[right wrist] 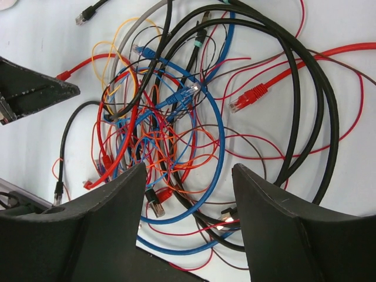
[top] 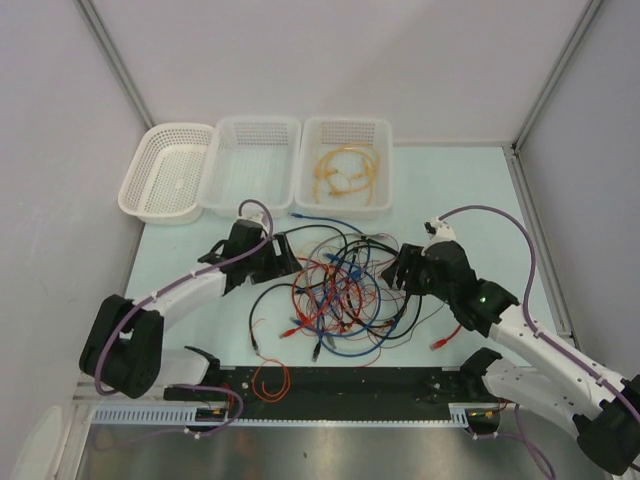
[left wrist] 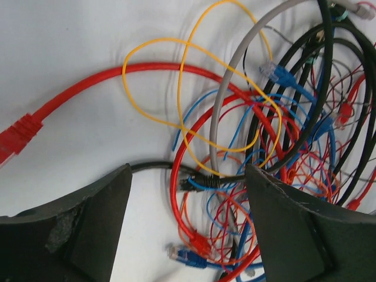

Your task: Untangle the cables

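The cables [top: 338, 290] lie in one tangled heap of red, blue, black, orange and yellow strands at the table's middle. My left gripper [top: 283, 258] is at the heap's left edge, my right gripper [top: 398, 270] at its right edge. In the left wrist view the left gripper [left wrist: 188, 170] is open, straddling a black cable [left wrist: 154, 166] and a red loop [left wrist: 176, 194], with nothing pinched. A thick red cable [left wrist: 88, 85] and a yellow wire [left wrist: 154, 41] lie beyond. The right gripper [right wrist: 189, 170] is open over a blue loop [right wrist: 220, 135] and thin red wires.
Three white baskets stand along the back: left [top: 165, 170], middle [top: 250, 165], and right [top: 347, 140], which holds pale yellow cables. An orange cable loop [top: 270, 380] lies on the black strip [top: 380, 380] at the front. A red plug [top: 441, 343] trails right of the heap.
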Action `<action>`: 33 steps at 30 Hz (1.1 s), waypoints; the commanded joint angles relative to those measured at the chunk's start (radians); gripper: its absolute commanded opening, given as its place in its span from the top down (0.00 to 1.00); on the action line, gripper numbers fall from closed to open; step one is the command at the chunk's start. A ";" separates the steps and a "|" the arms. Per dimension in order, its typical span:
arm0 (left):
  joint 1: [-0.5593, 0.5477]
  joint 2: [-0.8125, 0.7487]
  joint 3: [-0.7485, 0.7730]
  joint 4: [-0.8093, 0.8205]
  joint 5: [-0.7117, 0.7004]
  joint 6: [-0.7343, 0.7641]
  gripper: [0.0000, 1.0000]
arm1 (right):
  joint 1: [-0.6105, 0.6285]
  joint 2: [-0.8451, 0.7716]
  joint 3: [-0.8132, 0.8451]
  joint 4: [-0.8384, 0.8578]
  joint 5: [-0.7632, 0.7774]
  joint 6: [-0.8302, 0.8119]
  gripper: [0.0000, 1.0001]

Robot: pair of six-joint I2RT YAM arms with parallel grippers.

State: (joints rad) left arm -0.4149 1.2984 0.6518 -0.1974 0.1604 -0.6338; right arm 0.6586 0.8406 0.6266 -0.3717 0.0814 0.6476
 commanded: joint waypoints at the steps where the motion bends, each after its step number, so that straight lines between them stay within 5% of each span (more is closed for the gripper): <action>1: -0.010 0.058 0.061 0.147 -0.016 -0.083 0.18 | 0.013 0.009 0.008 0.014 0.067 0.003 0.35; 14: -0.030 0.380 0.328 0.104 -0.033 -0.165 0.28 | 0.038 0.020 -0.004 0.011 0.095 0.011 0.35; 29: -0.047 0.466 0.324 0.119 -0.004 -0.208 0.31 | 0.007 -0.006 -0.025 -0.002 0.087 -0.017 0.35; 32: -0.042 0.518 0.345 0.122 -0.007 -0.210 0.40 | -0.002 -0.026 -0.025 -0.024 0.092 -0.020 0.35; 33: -0.036 0.535 0.350 0.124 -0.007 -0.210 0.50 | -0.008 -0.038 -0.028 -0.027 0.092 -0.022 0.35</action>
State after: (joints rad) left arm -0.4580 1.7752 0.9649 -0.0761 0.1497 -0.8299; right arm 0.6643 0.8474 0.6022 -0.3920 0.1566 0.6479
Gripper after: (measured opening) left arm 0.619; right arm 0.653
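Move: The left hand is empty and open; the upper stretch of the grey cable lies about 8 cm ahead, 8 cm to its right and some 6 cm lower. The thin yellow loop is nearer, about 6 cm ahead and 5 cm right. The black cable's arc is roughly 12 cm ahead and 8 cm right, a blue plug about 2 cm ahead and 10 cm right. From the right hand, that grey stretch is about 11 cm ahead, 18 cm left and 14 cm below. Bring the left gripper forward and to the right, about 10 cm nearly level, to the far left edge of the tangle where the grey and yellow cables cross. There almost stop the travel and sink some 3 cm towards them, tipping the fingers slightly further down and narrowing them part way, still open. ##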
